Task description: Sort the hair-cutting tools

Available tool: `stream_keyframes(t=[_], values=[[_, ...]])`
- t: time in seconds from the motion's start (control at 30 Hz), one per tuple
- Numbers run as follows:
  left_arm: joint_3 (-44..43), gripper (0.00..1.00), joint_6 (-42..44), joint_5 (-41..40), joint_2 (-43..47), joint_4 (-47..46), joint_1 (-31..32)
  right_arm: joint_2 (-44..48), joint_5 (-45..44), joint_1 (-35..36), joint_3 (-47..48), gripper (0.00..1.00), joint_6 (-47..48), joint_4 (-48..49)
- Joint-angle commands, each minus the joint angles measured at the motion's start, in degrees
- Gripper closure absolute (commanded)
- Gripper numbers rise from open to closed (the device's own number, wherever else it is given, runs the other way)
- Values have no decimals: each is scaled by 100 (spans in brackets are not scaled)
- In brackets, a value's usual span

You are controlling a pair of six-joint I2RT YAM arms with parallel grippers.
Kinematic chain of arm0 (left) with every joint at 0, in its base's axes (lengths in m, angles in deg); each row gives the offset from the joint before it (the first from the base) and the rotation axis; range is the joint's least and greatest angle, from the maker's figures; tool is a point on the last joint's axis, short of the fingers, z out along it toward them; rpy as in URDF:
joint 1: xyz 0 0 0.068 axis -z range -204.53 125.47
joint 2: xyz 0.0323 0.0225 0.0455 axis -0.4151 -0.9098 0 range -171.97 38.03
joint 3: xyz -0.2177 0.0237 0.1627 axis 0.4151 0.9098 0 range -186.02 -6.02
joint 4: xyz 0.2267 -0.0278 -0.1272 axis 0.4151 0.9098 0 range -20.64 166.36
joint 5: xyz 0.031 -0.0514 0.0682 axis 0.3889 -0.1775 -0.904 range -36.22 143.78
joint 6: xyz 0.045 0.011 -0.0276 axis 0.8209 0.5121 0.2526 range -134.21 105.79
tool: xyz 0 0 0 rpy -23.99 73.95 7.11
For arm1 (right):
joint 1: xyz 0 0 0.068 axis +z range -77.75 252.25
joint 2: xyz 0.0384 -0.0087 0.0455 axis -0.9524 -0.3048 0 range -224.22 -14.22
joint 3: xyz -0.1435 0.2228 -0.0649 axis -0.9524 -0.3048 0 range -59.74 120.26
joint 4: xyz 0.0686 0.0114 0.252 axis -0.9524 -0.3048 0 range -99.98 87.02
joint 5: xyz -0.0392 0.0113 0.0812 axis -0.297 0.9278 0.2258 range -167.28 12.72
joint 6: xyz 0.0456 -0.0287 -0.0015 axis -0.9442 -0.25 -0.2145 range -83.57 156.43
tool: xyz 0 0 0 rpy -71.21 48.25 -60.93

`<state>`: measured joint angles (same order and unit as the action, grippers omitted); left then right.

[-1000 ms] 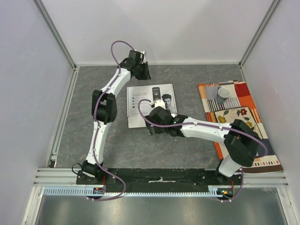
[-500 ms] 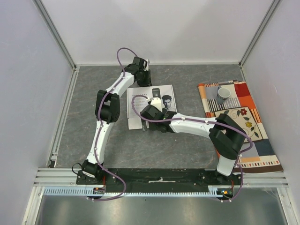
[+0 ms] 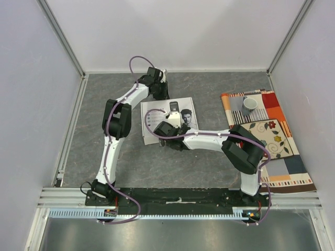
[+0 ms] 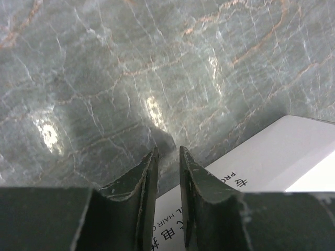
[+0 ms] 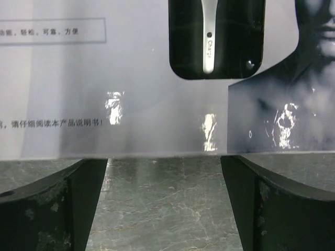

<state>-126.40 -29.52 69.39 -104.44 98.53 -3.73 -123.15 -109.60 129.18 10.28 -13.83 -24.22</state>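
Note:
The white box with the printed lid (image 3: pixel 157 112) lies flat in the middle of the table. The clipper seen on it is only a print (image 5: pixel 215 36). No real clipper, comb attachments, cord or small parts are in view. My left gripper (image 3: pixel 160 94) is at the box's far edge. In the left wrist view its jaws (image 4: pixel 167 149) are nearly together with nothing between them, over the lid's edge (image 4: pixel 272 157). My right gripper (image 3: pixel 168 140) is at the box's near edge. In the right wrist view it (image 5: pixel 165 159) is wide open, with the lid's edge (image 5: pixel 157 141) just ahead of the fingertips.
A patterned cloth (image 3: pixel 272 141) lies at the right with a grey cup (image 3: pixel 249 104) on its far end. White walls and metal rails close in the marbled grey table (image 3: pixel 104 141).
My left gripper has come down and nearer, to the box's far edge. My right gripper has come down a little and turned at the box's near edge.

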Motion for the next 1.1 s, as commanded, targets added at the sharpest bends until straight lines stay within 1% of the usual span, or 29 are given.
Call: stream_keyframes(t=[0.0, 0.07, 0.13, 0.27, 0.3, 0.33, 0.43, 0.5, 0.6, 0.7, 0.73, 0.8, 0.83, 0.93, 1.03, 1.07], values=[[909, 71, 353, 301, 307, 670, 232, 55, -846, -32, -460, 2, -177, 777], [1269, 71, 301, 380, 501, 608, 241, 160, -1135, -32, -847, 2, -64, 1302], [1507, 72, 292, 398, 711, 546, 284, 152, -1215, -32, -998, 2, 68, 1725], [2131, 72, 257, 512, 1011, 441, 337, -32, -1198, -32, -1104, 2, 297, 2070], [2211, 73, 248, 530, 1055, 415, 346, -24, -1224, -32, -1131, 2, 350, 2071], [2281, 73, 239, 565, 1090, 397, 346, -6, -1233, -32, -1183, 2, 437, 2445], [2466, 73, 291, 609, 1187, 388, 372, 108, -1216, -32, -1412, 2, 806, 3018], [2519, 73, 318, 530, 1204, 388, 372, 100, -1190, -32, -1386, 2, 939, 3046], [2475, 73, 345, 495, 1204, 379, 364, 161, -979, -32, -1254, 2, 1053, 2723], [2405, 73, 345, 504, 1274, 397, 372, 196, -680, -24, -894, 2, 922, 1819], [2379, 73, 336, 478, 1310, 405, 372, 248, -584, 2, -798, 2, 826, 1329], [2309, 72, 353, 390, 1397, 458, 372, 345, -426, 3, -674, 2, 781, 974], [2169, 72, 388, 346, 1459, 502, 372, 537, -373, 20, -674, 2, 755, 746], [1792, 71, 459, 249, 1582, 756, 364, 994, -144, 29, -779, 2, 781, 577], [1562, 71, 485, 127, 1897, 845, 364, 1433, -126, 29, -648, 2, 1017, 340], [1544, 69, 494, 74, 2012, 845, 355, 1540, -143, 20, -604, 2, 1218, 287]])
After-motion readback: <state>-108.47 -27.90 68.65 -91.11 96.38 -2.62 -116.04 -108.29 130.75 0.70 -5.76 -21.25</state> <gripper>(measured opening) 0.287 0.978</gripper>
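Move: Each hand is at one side of the closed hair-clipper box. The left hand is at its far wall, with the box's middle about 10 cm back and 1 cm to the right, roughly level with the fingertips. The right hand is at the near wall, with the middle some 11 cm straight ahead. From the right hand, the mug stands about 31 cm right and 21 cm ahead, and the flowered mat about 37 cm right and 2 cm ahead. Still on the far wall with nearly shut fingers, the left hand pushes the box back towards the robot, about 5 cm in two stages with a pause, rising slightly. The right hand keeps its wide-open fingertips at the near wall, dips 1.5 cm while tipping them forward about 10 degrees, holds, then tips back and retreats about 3 cm back and nearly as far right. ##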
